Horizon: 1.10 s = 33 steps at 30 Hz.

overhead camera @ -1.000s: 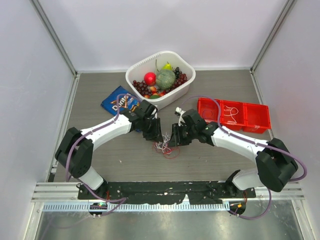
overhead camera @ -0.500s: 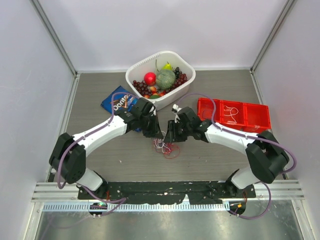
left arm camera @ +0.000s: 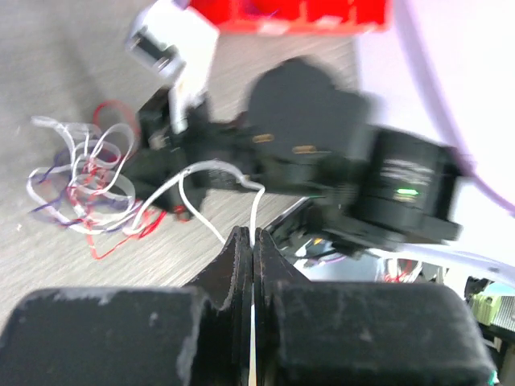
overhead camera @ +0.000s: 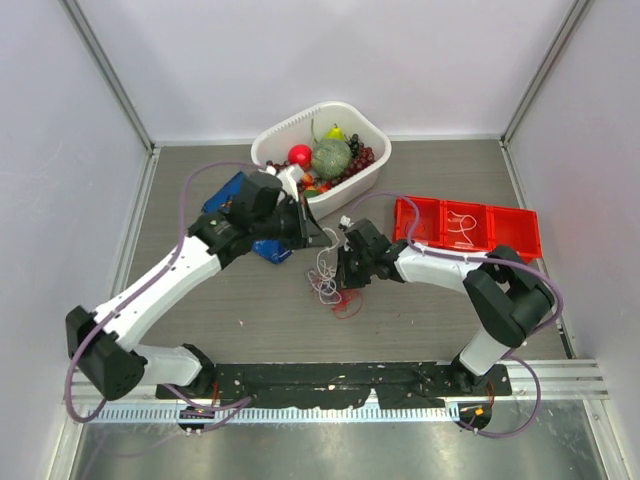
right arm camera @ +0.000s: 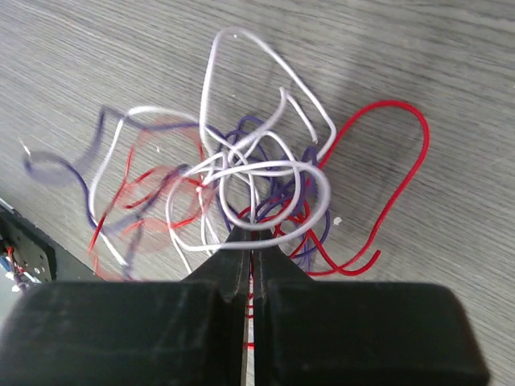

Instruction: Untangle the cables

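The cables (overhead camera: 326,287) are a small bunch of white, red and purple-blue wires on the table between my grippers. My left gripper (overhead camera: 318,240) is raised behind the bunch and shut on one white wire (left arm camera: 254,211), which runs in a loose curve from the jaws (left arm camera: 253,240) down to the bunch (left arm camera: 80,181). My right gripper (overhead camera: 341,279) is at the bunch's right edge, low on the table. In the right wrist view its jaws (right arm camera: 252,235) are shut on wires of the bunch (right arm camera: 257,173), with a red wire running between them.
A white basket (overhead camera: 268,148) of fruit stands at the back. A blue chip bag (overhead camera: 226,194) lies left of it, partly under my left arm. A red divided tray (overhead camera: 512,236) at the right holds a white wire (overhead camera: 462,228).
My left gripper has lifted and moved back from the bunch, drawing a white wire out. My right gripper has shifted slightly left and stays on the bunch.
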Available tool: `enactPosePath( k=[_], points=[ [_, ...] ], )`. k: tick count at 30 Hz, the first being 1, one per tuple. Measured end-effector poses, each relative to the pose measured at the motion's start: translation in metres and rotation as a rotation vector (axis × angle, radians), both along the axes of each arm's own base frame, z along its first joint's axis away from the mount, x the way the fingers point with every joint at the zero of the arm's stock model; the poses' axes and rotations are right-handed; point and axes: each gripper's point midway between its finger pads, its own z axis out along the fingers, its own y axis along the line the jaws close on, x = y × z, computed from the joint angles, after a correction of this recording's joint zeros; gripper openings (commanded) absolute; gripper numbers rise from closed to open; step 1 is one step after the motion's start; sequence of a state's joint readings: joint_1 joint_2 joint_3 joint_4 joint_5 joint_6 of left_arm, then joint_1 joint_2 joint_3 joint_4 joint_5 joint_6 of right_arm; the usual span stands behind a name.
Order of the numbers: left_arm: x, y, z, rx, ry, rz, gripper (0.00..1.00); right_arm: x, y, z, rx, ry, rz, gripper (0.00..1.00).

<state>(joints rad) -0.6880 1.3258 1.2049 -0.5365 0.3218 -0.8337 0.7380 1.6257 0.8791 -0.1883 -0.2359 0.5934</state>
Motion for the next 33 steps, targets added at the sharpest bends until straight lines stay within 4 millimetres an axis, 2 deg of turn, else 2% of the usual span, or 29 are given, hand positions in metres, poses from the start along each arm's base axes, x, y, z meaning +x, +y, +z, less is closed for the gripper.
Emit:
enactPosePath(
  k=[4, 8, 14, 17, 19, 23, 24, 28, 30, 33],
  points=[
    [0.003, 0.004, 0.078, -0.116, -0.171, 0.022, 0.00, 0.000, -0.004, -0.009, -0.029, 0.011, -0.010, 0.01],
    [0.005, 0.013, 0.146, -0.200, -0.322, 0.047, 0.00, 0.001, -0.007, -0.013, -0.047, 0.013, -0.019, 0.01],
    [-0.001, 0.028, 0.229, -0.286, -0.524, 0.060, 0.00, 0.001, -0.008, -0.019, -0.062, 0.024, -0.030, 0.01],
    [-0.007, 0.035, 0.254, -0.298, -0.587, 0.056, 0.00, 0.005, -0.005, -0.017, -0.048, 0.010, -0.035, 0.01],
    [-0.012, 0.040, 0.287, -0.335, -0.667, 0.055, 0.00, 0.004, -0.007, -0.022, -0.062, 0.020, -0.037, 0.01],
    [-0.034, 0.058, 0.365, -0.443, -0.862, 0.054, 0.00, 0.004, -0.007, -0.023, -0.063, 0.025, -0.040, 0.01],
    [-0.044, 0.064, 0.388, -0.481, -0.915, 0.052, 0.00, 0.004, -0.007, -0.023, -0.063, 0.024, -0.040, 0.01],
    [-0.079, 0.086, 0.459, -0.616, -1.086, 0.040, 0.00, 0.004, -0.007, -0.024, -0.064, 0.027, -0.040, 0.01],
    [-0.095, 0.095, 0.488, -0.692, -1.159, 0.032, 0.00, 0.004, -0.006, -0.025, -0.064, 0.027, -0.040, 0.01],
    [-0.113, 0.103, 0.516, -0.788, -1.226, 0.020, 0.00, 0.004, -0.006, -0.026, -0.063, 0.028, -0.040, 0.01]
  ],
)
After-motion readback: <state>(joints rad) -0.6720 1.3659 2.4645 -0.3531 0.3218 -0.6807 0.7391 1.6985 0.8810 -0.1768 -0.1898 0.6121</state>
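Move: The left hand already pinches the white cable high up. The tangle it comes from lies roughly 21 cm below this hand and 1 cm to its right, about level fore-and-aft; the Doritos bag is about 14 cm ahead and 14 cm left, the fruit basket some 26 cm straight ahead. The right hand, fingers shut in the tangle, has its middle about 3 cm to the left and 2 cm below; the red tray lies some 12 cm ahead and 27 cm right. Keeping its pinch on the white cable, the left hand hauls it up out of the tangle about 50 cm, straight up at first and then also back and to the left by some 10 cm each, its fingers swinging from pointing down to pointing upward. The right hand, still shut, sinks about 2.5 cm into the red and purple strands and pins them near the table. ##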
